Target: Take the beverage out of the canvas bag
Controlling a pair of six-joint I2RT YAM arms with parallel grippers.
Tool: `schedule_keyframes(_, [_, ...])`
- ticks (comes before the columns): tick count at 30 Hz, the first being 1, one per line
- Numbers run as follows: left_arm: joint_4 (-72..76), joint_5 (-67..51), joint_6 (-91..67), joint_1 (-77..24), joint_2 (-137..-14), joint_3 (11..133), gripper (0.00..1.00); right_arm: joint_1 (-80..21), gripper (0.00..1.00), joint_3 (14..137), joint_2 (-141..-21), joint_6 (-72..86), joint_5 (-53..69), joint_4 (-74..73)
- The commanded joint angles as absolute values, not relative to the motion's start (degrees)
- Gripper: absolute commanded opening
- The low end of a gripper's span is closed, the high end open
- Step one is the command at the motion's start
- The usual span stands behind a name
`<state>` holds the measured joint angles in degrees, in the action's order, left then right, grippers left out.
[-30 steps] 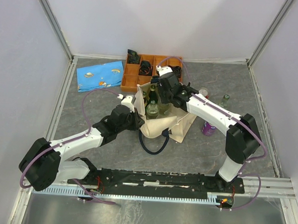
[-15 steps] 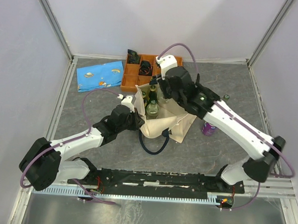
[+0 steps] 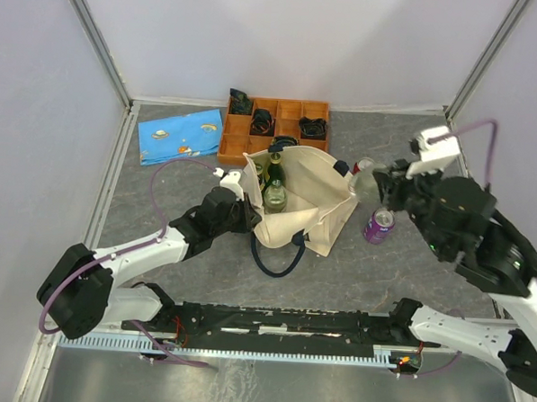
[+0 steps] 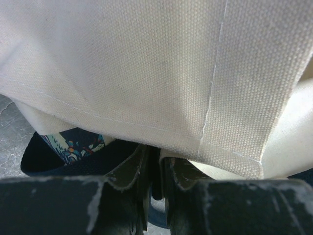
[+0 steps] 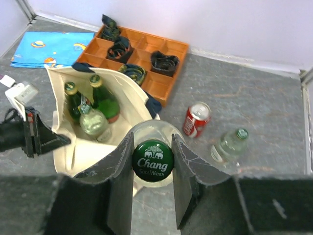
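The cream canvas bag (image 3: pixel 317 213) with navy handles stands open mid-table. In it stand two green bottles (image 5: pixel 105 100) and a clear one (image 5: pixel 93 122). My right gripper (image 5: pixel 152 159) is shut on the neck of a clear soda-water bottle (image 5: pixel 152 160) with a green cap. That bottle hangs in the air right of the bag, seen from above as a pale bottle (image 3: pixel 361 185) under my right gripper (image 3: pixel 375 181). My left gripper (image 4: pixel 155 166) is shut on the bag's left edge (image 4: pixel 146 73), low at the bag's side (image 3: pixel 247 216).
An orange compartment tray (image 3: pixel 323 105) and a blue patterned pouch (image 3: pixel 180 135) lie at the back. A purple can (image 3: pixel 378 225), a red can (image 5: pixel 197 119) and a clear bottle (image 5: pixel 229 144) sit right of the bag. Walls close in on three sides.
My right arm has lifted the clear bottle up out of the bag and swung it right, toward the cans. The left gripper has kept its hold on the bag.
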<state>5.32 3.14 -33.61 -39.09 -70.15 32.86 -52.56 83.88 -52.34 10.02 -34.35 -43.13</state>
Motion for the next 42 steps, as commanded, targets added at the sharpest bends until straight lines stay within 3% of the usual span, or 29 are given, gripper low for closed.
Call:
schedule_keyframes(1, [5.1, 7.1, -32.3, -38.8, -71.8, 34.2, 0.2, -52.6, 0.0, 83.2, -47.5, 15.0, -38.1, -44.4])
schedule_keyframes(9, [4.6, 7.9, -32.8, -38.8, -70.5, 32.9, 0.2, -52.7, 0.0, 71.0, -42.1, 22.8, -36.6, -49.9])
schedule_keyframes(20, [3.3, 8.8, -32.9, -38.8, -69.6, 32.6, 0.2, -52.7, 0.0, 52.0, -38.1, 26.5, -38.8, -41.4])
schedule_keyframes(42, [3.7, 8.6, -33.6, -38.8, -69.8, 31.8, 0.2, -52.6, 0.0, 40.9, -42.5, 33.7, -43.2, -33.2])
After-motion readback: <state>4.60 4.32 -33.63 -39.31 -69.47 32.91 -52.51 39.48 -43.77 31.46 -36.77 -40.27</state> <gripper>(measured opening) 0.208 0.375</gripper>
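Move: The soda water bottle with the green Chang cap hangs in the right fingers. The bare table spot it is taken to lies about 45 cm below, 2 cm back and 2 cm right. The purple Fanta can is 5 cm ahead and 8 cm right of the hand, the Coke can 21 ahead and 4 right, the standing glass bottle 16 ahead and 12 right, the canvas bag 16 ahead and 15 left. From the left hand the spot is some 26 cm right, 4 back. The green-capped bottle, still pinched by its cap in the right fingers, finishes a quick swing right and slightly back, then is lowered about 26 cm towards the bare table between the bag's near right corner and the Fanta can. The descent slows over the last few centimetres while the hand tips some 25 degrees further down, grip kept. ##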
